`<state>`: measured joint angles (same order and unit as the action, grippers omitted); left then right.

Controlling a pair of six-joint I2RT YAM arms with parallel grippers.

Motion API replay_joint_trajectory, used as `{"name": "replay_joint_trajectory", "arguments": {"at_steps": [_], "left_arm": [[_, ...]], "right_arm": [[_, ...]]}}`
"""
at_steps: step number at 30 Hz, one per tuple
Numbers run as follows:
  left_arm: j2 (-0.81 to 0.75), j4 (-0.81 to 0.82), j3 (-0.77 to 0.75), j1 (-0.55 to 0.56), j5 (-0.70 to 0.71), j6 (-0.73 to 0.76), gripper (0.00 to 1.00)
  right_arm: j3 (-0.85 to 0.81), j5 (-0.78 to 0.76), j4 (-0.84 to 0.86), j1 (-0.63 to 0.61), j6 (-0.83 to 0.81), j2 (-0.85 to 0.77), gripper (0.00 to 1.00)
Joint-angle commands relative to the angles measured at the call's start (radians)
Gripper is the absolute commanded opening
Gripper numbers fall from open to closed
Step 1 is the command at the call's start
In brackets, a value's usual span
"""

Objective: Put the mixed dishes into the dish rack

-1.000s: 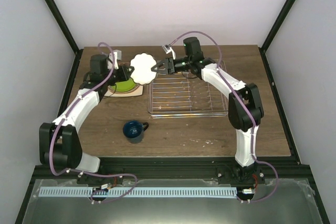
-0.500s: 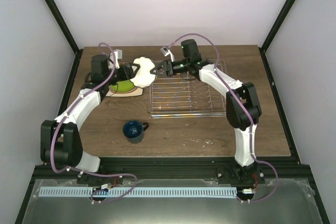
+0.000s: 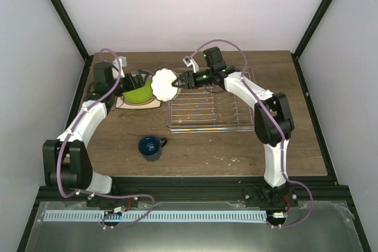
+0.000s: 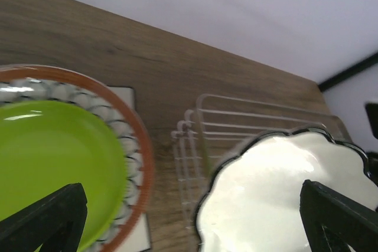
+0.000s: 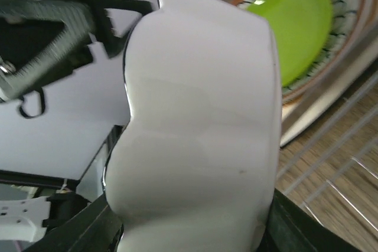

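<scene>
My right gripper (image 3: 178, 80) is shut on the white scalloped bowl (image 3: 165, 84), which stands on edge in the air by the left end of the dish rack (image 3: 212, 108). The bowl (image 5: 201, 134) fills the right wrist view. My left gripper (image 3: 140, 79) is open just left of it, over the stacked plates, with nothing in it. In the left wrist view the bowl (image 4: 283, 193) sits apart from both fingers (image 4: 50, 216). The lime-green plate (image 3: 137, 94) lies on the beige floral plate (image 4: 139, 157), which lies on the white square plate (image 3: 155, 103). The dark blue mug (image 3: 151, 147) stands upright at front left.
The wire rack (image 4: 236, 116) holds no dishes and spans the middle to the right of the table. The plate stack sits against its left end, near the table's left edge. Cables loop above both wrists.
My left gripper opened, let go of the bowl and drew back to the left over the plates. The bowl stays in my right gripper, shifted slightly lower.
</scene>
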<state>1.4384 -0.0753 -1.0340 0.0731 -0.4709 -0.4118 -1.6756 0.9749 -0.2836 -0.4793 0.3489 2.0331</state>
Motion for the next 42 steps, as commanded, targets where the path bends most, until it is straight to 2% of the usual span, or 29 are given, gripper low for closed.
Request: {"name": "replay_joint_trajectory", "arguments": {"at_steps": [1, 7, 13, 16, 24, 33, 42], "left_arm": [[-0.064, -0.113, -0.05, -0.07, 0.08, 0.066, 1.0], [-0.076, -0.295, -0.155, -0.117, 0.215, 0.119, 1.0], [-0.087, -0.32, -0.155, -0.128, 0.242, 0.12, 1.0], [-0.087, -0.322, -0.145, -0.128, 0.247, 0.12, 1.0], [-0.097, -0.339, -0.131, -0.131, 0.277, 0.136, 1.0], [-0.113, -0.347, -0.114, -0.132, 0.283, 0.14, 1.0], [-0.112, -0.345, -0.101, -0.139, 0.262, 0.143, 1.0]], "right_arm": [[-0.107, -0.114, -0.102, 0.005, -0.127, -0.078, 0.28], [-0.132, -0.313, -0.204, 0.005, -0.213, -0.169, 0.28], [-0.091, -0.508, -0.214, -0.008, -0.262, -0.259, 0.28], [-0.067, -0.664, -0.228, -0.029, -0.306, -0.275, 0.28], [-0.052, -1.104, -0.268, -0.152, -0.432, -0.246, 0.26], [-0.077, -1.459, -0.292, -0.274, -0.5, -0.174, 0.26], [-0.114, -1.658, -0.341, -0.29, -0.51, -0.076, 0.26]]}}
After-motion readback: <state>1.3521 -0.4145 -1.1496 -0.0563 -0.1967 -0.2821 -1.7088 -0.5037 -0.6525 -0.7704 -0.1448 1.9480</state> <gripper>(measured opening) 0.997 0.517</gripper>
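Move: Held by its rim between the right fingers, the scalloped white dish is to go to the dish rack, whose middle is about 14 cm to that hand's right, level with it and some 17 cm below. The green plate lies roughly 18 cm left of the right hand, 5 cm farther out and 20 cm down. From the open left hand the green plate is about 5 cm left, 2 cm ahead and 20 cm below; the mug lies straight back some 22 cm, 18 cm below. Swinging the white dish away from the left hand, the right arm carries it about 7 cm right and slightly forward, first up 5 cm, then down 9 over the rack's left part. Its wrist turns over some 80 degrees, from pointing left to forward and down, grip kept. The left hand, still open, backs off 10 cm left over the plates, briefly rising, turning slightly counter-clockwise. ##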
